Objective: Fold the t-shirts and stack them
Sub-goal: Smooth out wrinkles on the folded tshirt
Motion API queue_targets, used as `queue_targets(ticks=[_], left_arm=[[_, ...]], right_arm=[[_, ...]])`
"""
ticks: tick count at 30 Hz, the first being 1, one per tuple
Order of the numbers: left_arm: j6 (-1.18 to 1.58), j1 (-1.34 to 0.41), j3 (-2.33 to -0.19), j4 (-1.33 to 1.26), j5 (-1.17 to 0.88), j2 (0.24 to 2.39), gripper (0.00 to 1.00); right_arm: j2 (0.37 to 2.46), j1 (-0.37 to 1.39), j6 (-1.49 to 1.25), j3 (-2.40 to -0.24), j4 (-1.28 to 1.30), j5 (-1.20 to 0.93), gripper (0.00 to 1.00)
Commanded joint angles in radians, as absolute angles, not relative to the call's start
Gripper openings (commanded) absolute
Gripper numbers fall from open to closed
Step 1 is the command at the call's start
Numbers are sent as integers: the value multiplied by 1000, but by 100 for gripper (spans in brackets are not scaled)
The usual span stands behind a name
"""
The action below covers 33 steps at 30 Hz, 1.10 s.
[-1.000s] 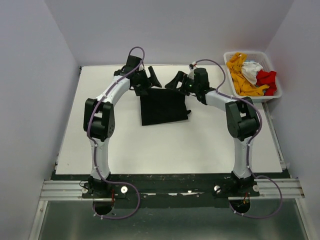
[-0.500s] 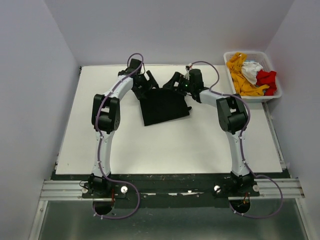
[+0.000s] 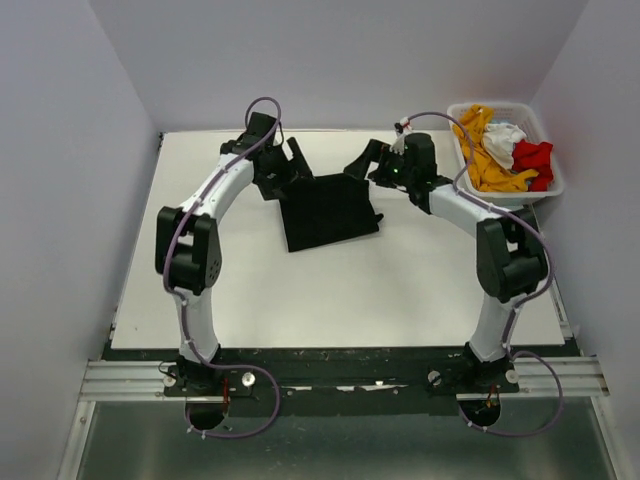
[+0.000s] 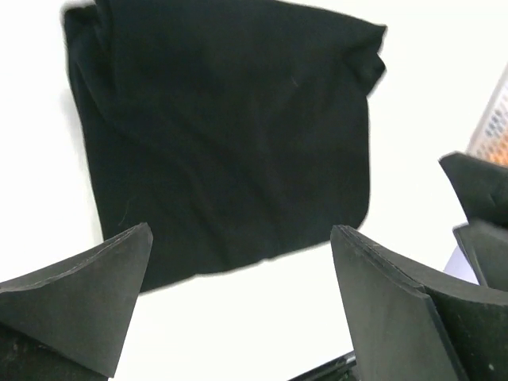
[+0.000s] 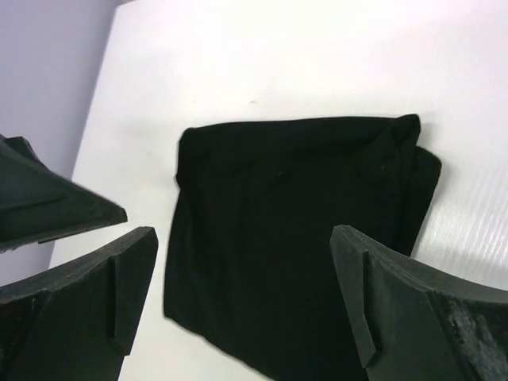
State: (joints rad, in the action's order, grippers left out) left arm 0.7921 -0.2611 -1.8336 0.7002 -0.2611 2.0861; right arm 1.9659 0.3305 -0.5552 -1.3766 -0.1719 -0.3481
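The black t-shirt (image 3: 328, 210) lies folded into a rough rectangle on the white table (image 3: 350, 290), toward the far side. My left gripper (image 3: 297, 160) is open and empty just behind the shirt's far left corner. My right gripper (image 3: 362, 160) is open and empty just behind its far right corner. In the left wrist view the shirt (image 4: 222, 135) lies flat beyond the open gripper (image 4: 242, 238). In the right wrist view the shirt (image 5: 294, 206) lies below the open gripper (image 5: 244, 234). Orange-yellow (image 3: 480, 150), white (image 3: 503, 140) and red (image 3: 533, 158) t-shirts lie crumpled in the basket.
The white slatted basket (image 3: 530, 108) stands at the far right corner of the table; its edge shows in the left wrist view (image 4: 496, 127). Grey walls close in the table on three sides. The two grippers are close to each other over the far middle.
Both grippers have drawn back a little from the shirt's far edge and apart. The left elbow swung left, the right elbow swung right. The shirt stays put.
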Motion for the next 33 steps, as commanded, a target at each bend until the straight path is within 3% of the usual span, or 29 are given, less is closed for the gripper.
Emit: queue_targets(ticks=[1, 8, 20, 25, 33], left_arm=[[760, -319, -1573, 575, -216, 1827, 99], [777, -333, -1427, 490, -246, 1781, 99], [820, -351, -1431, 365, -450, 1990, 99], [811, -362, -1433, 478, -356, 2041, 99], [774, -378, -1348, 515, -246, 1893, 99]], right_arm=[[1847, 329, -544, -1213, -243, -432, 100], [1889, 365, -598, -1130, -361, -613, 100], [2043, 365, -573, -1080, -300, -433, 100], [2024, 365, -583, -1025, -311, -410, 100], [1897, 365, -565, -955, -308, -411, 100]])
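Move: The folded black t-shirt lies flat below both my open hands, its middle about 7 cm back and 10 cm to the right of my left hand, some 8 cm lower. From my right hand the shirt's middle is roughly 7 cm back, 8 cm to the left and 9 cm down; the small cloth tip on its right side is about 8 cm back and 5 cm to the right. The laundry basket stands some 36 cm to the right and 9 cm farther out. I draw both wide-open hands back about 7 cm from the shirt's far edge, lifting a little first, then lower them over 10 cm onto the middle of the shirt, my left edging right as it sinks, my right having turned slightly counter-clockwise. With my fingertips down on the cloth, I start to drag both back towards me, only a centimetre or so. ##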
